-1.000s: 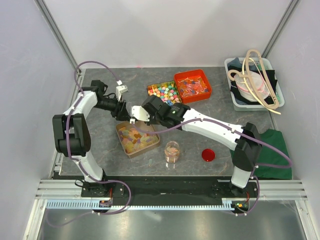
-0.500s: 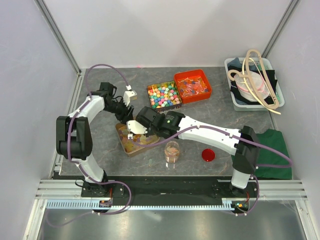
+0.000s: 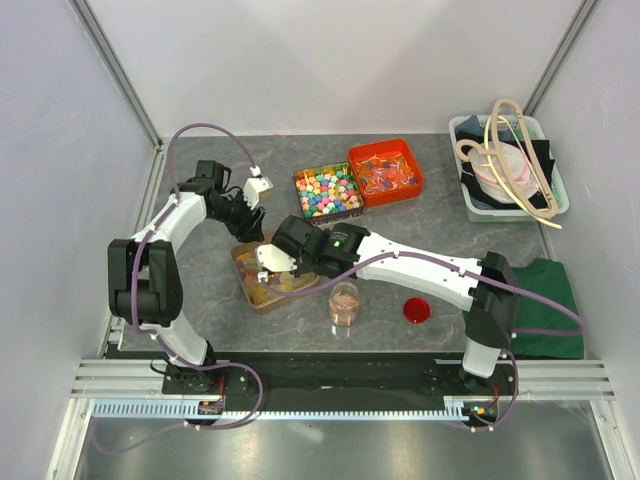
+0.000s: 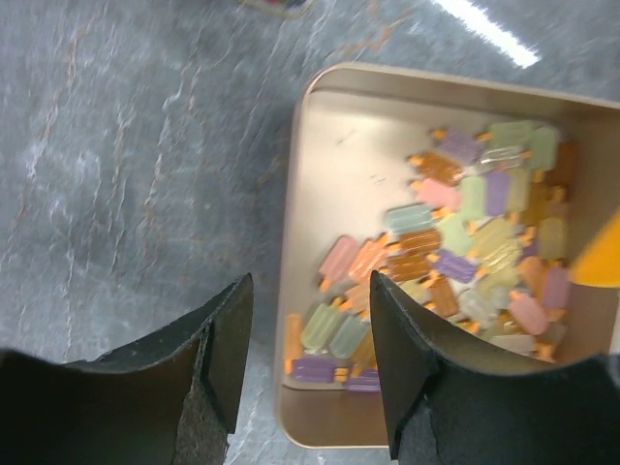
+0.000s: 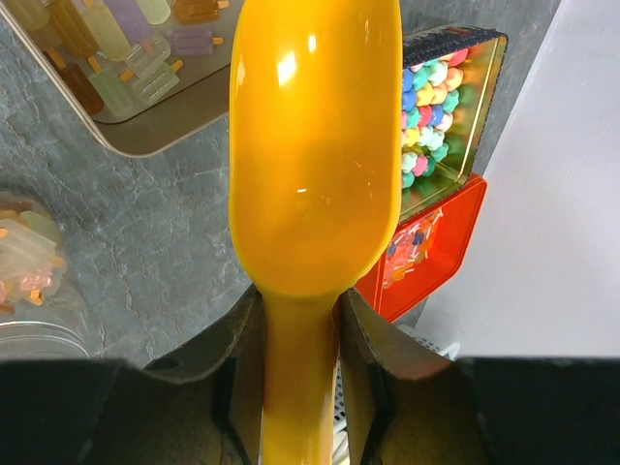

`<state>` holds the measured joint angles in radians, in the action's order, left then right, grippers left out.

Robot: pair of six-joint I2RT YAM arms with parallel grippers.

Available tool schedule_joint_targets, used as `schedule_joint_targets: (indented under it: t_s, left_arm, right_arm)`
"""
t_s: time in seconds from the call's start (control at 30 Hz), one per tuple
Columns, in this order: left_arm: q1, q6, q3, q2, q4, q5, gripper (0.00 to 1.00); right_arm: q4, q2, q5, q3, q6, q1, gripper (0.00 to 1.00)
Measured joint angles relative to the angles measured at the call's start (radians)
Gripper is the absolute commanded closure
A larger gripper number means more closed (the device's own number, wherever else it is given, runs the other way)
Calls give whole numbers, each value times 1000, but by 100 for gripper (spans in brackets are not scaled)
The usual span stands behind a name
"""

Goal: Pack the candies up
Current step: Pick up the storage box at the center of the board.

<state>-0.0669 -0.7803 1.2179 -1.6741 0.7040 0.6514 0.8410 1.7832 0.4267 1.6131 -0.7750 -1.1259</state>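
Note:
The candies (image 4: 465,242), small flat translucent pastel pieces, lie heaped in a shallow gold tin (image 4: 291,242) (image 3: 262,303). My left gripper (image 4: 310,358) (image 3: 251,231) is open, its two fingers either side of the tin's far-left wall. It holds nothing. My right gripper (image 5: 300,329) (image 3: 283,262) is shut on the handle of a yellow scoop (image 5: 315,145), whose bowl hangs over the tin's corner (image 5: 155,116). A clear jar (image 3: 344,303) (image 5: 24,271) with a few candies in it stands just right of the tin.
A red lid (image 3: 416,310) lies right of the jar. Behind are a tin of bright multicoloured candies (image 3: 328,190) (image 5: 436,107) and a red box (image 3: 386,172) (image 5: 426,252). A grey bin (image 3: 505,165) sits far right, with a green cloth (image 3: 545,290) nearer.
My right arm has carried the scoop a little nearer, over the gold tin. My left arm has turned its gripper at the tin's far-left side.

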Motion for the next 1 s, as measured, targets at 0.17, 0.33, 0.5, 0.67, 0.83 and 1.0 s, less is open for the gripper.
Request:
schedule_joint_targets:
  t_s: [0.17,0.33,0.5,0.67,0.83,1.0]
  left_arm:
    - [-1,-15,-14,-37,-35,-94,43]
    - [-11,-37,-30,-57,-67,-170,45]
    - [-35,-64,-64,-81,-112,-243,48]
    - [-59,-82,-118,-106,-142,-301,65]
    - [-79,-92,-128,-101,-166,-312,98]
    - [-87,-93,-139,-93,-195,-328,98]
  right_arm:
    - [12,0,-3,15,-8,-5,100]
    - [16,0,-2,40,-12,-12,100]
    - [34,2,-2,52,-23,-23,100]
    - [46,29,5,65,-46,-34,100]
    - [68,79,45,65,-91,-55,100]
    - [80,131,131,65,-159,-79,100]
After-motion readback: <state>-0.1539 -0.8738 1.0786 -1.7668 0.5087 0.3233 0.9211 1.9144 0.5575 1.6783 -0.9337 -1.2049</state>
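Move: Behind and slightly right of the empty left hand lies the storage box, its middle about 7 cm back, 4 cm right and 10 cm down. From this hand the gumball box stands roughly 13 cm ahead and 16 cm right, the candy jar some 15 cm back and 19 cm right, both about 10 cm lower. From the right hand, which holds the yellow scoop, the storage box's middle is about 10 cm left, 4 cm back and 15 cm below. Sinking about 8 cm and easing some 3 cm left, the left hand swings its fingers nearly 20 degrees steeper onto the far rim of the storage box, near its left end, then shuts and pinches the thin wall between the pads. The right hand keeps the scoop, lifts slightly, then dips to about 2 cm below its start while tilting and edging left. ##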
